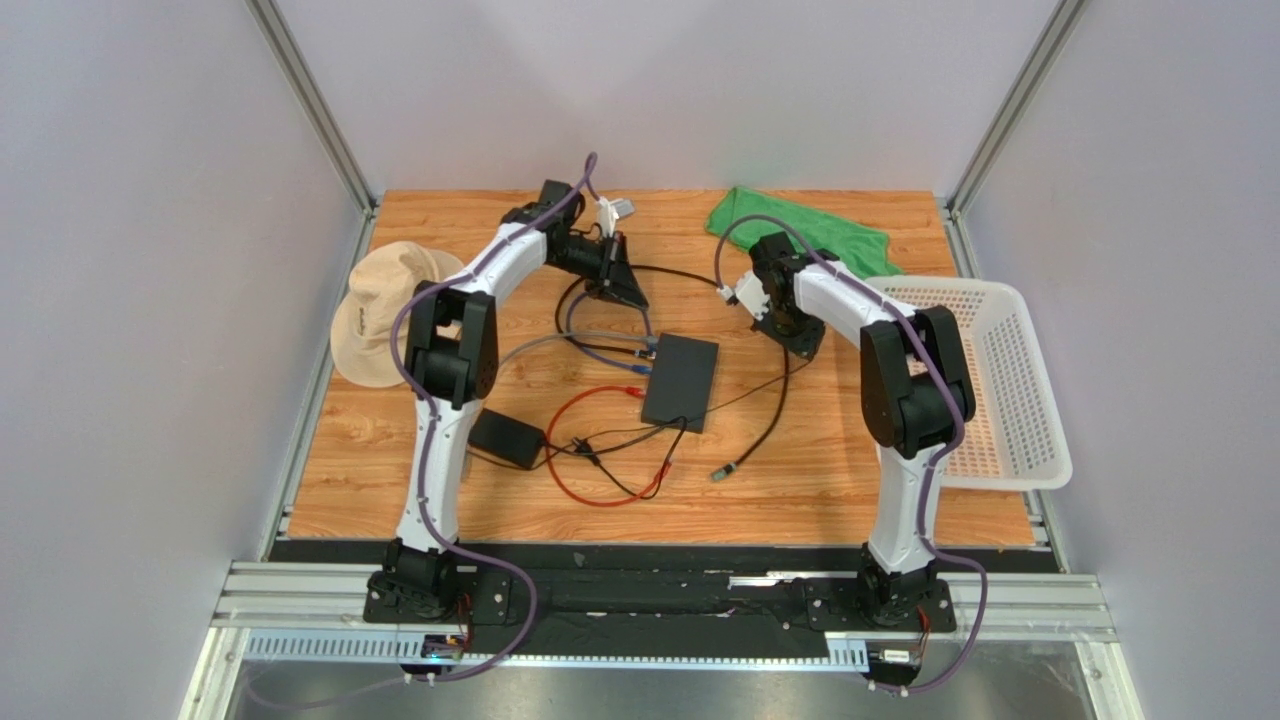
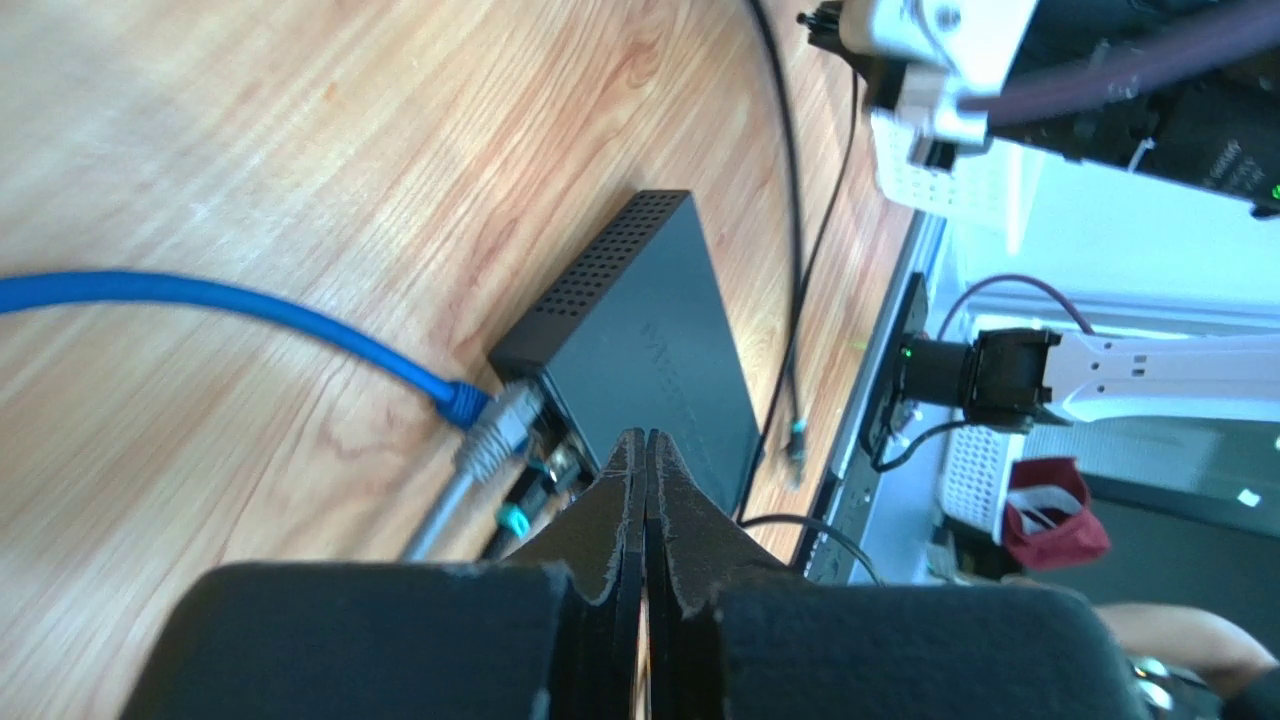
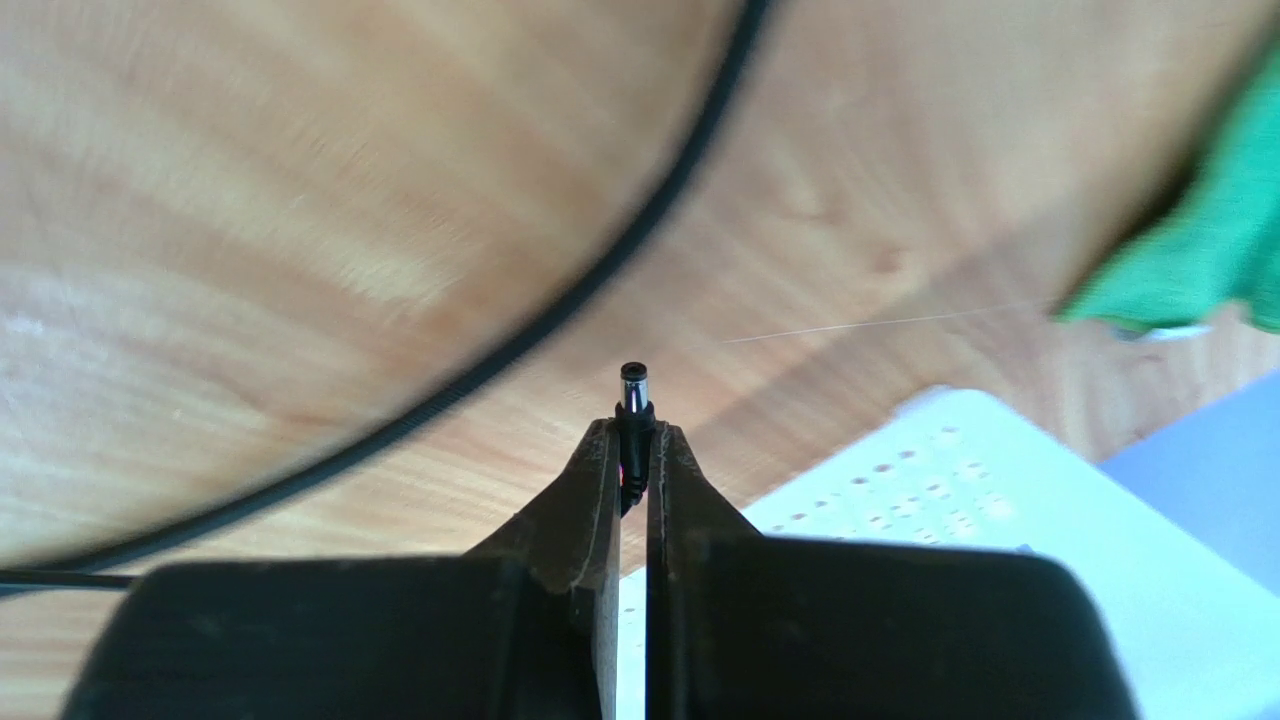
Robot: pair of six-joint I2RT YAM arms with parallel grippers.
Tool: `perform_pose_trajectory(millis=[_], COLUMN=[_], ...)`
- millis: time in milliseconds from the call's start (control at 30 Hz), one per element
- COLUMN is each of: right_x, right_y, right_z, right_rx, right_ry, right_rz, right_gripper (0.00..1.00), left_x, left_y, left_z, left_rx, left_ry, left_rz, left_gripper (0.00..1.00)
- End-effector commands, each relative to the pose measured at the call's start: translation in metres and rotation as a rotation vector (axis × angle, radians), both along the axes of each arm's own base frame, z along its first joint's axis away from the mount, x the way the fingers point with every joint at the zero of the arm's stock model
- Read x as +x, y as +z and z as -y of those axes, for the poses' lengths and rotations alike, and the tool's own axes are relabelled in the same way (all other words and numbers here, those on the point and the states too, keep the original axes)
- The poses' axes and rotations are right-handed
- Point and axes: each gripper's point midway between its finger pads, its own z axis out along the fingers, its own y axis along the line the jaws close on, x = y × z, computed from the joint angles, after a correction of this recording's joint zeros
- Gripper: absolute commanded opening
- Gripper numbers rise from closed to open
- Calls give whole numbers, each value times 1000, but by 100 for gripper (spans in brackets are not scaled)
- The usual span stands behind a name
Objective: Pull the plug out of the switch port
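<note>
The switch (image 1: 681,378) is a flat black box lying mid-table. In the left wrist view the switch (image 2: 661,360) has a blue network plug (image 2: 463,402) and a grey one (image 2: 504,428) seated in its near edge; which socket is the switch port cannot be told. My right gripper (image 3: 634,435) is shut on a small black barrel plug (image 3: 634,393) whose metal tip pokes past the fingertips. It holds the plug over bare wood, well clear of the box. In the top view the right gripper (image 1: 769,308) sits behind and right of the switch. My left gripper (image 2: 648,438) is shut on nothing, hovering just behind the switch.
A tan hat (image 1: 383,315) lies at the left edge, a green cloth (image 1: 796,233) at the back, a white basket (image 1: 992,383) on the right. A black adapter brick (image 1: 507,438), a red cable (image 1: 586,450) and loose black leads (image 1: 751,435) lie to the left and front-left of the switch.
</note>
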Motion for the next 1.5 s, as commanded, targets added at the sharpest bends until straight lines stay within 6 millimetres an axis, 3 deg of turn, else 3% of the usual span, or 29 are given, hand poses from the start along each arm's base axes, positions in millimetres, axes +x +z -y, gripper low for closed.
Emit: perform_pose_trajectory(millis=[0, 133, 233, 267, 300, 400, 433, 500, 567, 633, 800, 933, 1000, 1033, 1100, 1133, 1167, 1200, 1300, 1367, 1400, 1467], right_x=[54, 67, 54, 47, 36, -7, -25, -52, -89, -108, -114, -102, -97, -92, -77, -70, -51, -53, -35, -32, -28, -25], right_y=[46, 59, 57, 67, 69, 85, 94, 90, 84, 79, 42, 7, -1, -4, 3, 10, 30, 36, 63, 70, 76, 74], right_z=[-19, -34, -39, -44, -59, -79, -78, -72, -57, -41, -29, -30, -23, -24, -27, -31, -39, -54, -84, -97, -114, -132], right_rx=[131, 214, 254, 297, 387, 509, 504, 470, 426, 367, 299, 204, 137, 129, 156, 200, 264, 352, 488, 556, 647, 730], right_ry=[-117, -114, -100, -80, -40, 134, 191, 295, 318, 351, 306, 253, 225, 194, 132, 97, 46, 44, 24, 23, 34, 28], right_rz=[223, 258, 213, 213, 176, 120, 98, 20, -100, -144, -126, -151, -154, -157, -106, -81, -19, -40, -22, -34, -27, -44], right_gripper=[0, 0, 0, 0, 0, 0, 0, 0, 0, 0, 0, 4, 11, 21, 60, 69, 100, 100, 100, 99, 99, 95], left_x=[1, -1, -8, -12, -14, -22, -24, -29, -32, -32, -25, -26, -28, -25, -29, -26, -33, -32, -19, -11, -8, -2], left_y=[72, 88, 97, 99, 98, 98, 97, 97, 95, 92, 86, 84, 82, 84, 80, 87, 80, 79, 60, 49, 45, 33], left_z=[-16, -28, -37, -41, -45, -55, -57, -61, -63, -63, -64, -67, -72, -74, -79, -80, -84, -88, -112, -129, -133, -144], left_rx=[-13, 17, 32, 38, 53, 83, 89, 98, 102, 107, 122, 146, 175, 189, 230, 233, 260, 286, 455, 558, 586, 653], left_ry=[11, 27, 34, 34, 39, 45, 45, 36, 33, 34, 53, 35, 28, 18, 7, -15, -34, -42, -55, -74, -83, -115], left_rz=[181, 240, 263, 270, 269, 269, 263, 247, 238, 238, 241, 269, 280, 307, 287, 329, 294, 303, 354, 384, 388, 396], left_gripper=[0, 0, 0, 0, 0, 0, 0, 0, 0, 0, 0, 1, 3, 4, 13, 19, 26, 39, 52, 55, 56, 56])
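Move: The bare patch of table where the held plug is set down lies about 12 cm back, 3 cm left and some 3 cm below the right hand. From this hand the switch's middle is roughly 22 cm left and 5 cm back, the black cable's loose end about 15 cm left and 19 cm back, and the basket's middle some 23 cm right and 5 cm back. From the left hand that patch is around 17 cm back, 25 cm right and 9 cm lower. The plug, already out and still pinched in the right fingers, goes briefly forward and up, then back about 18 cm in an arc and down beside the switch. There the right fingers open wide and let go, and the hand lifts away forward and left. The left hand, empty, draws left some 10 cm and up away from the switch, tilting about 30 degrees and finally opening about halfway. ##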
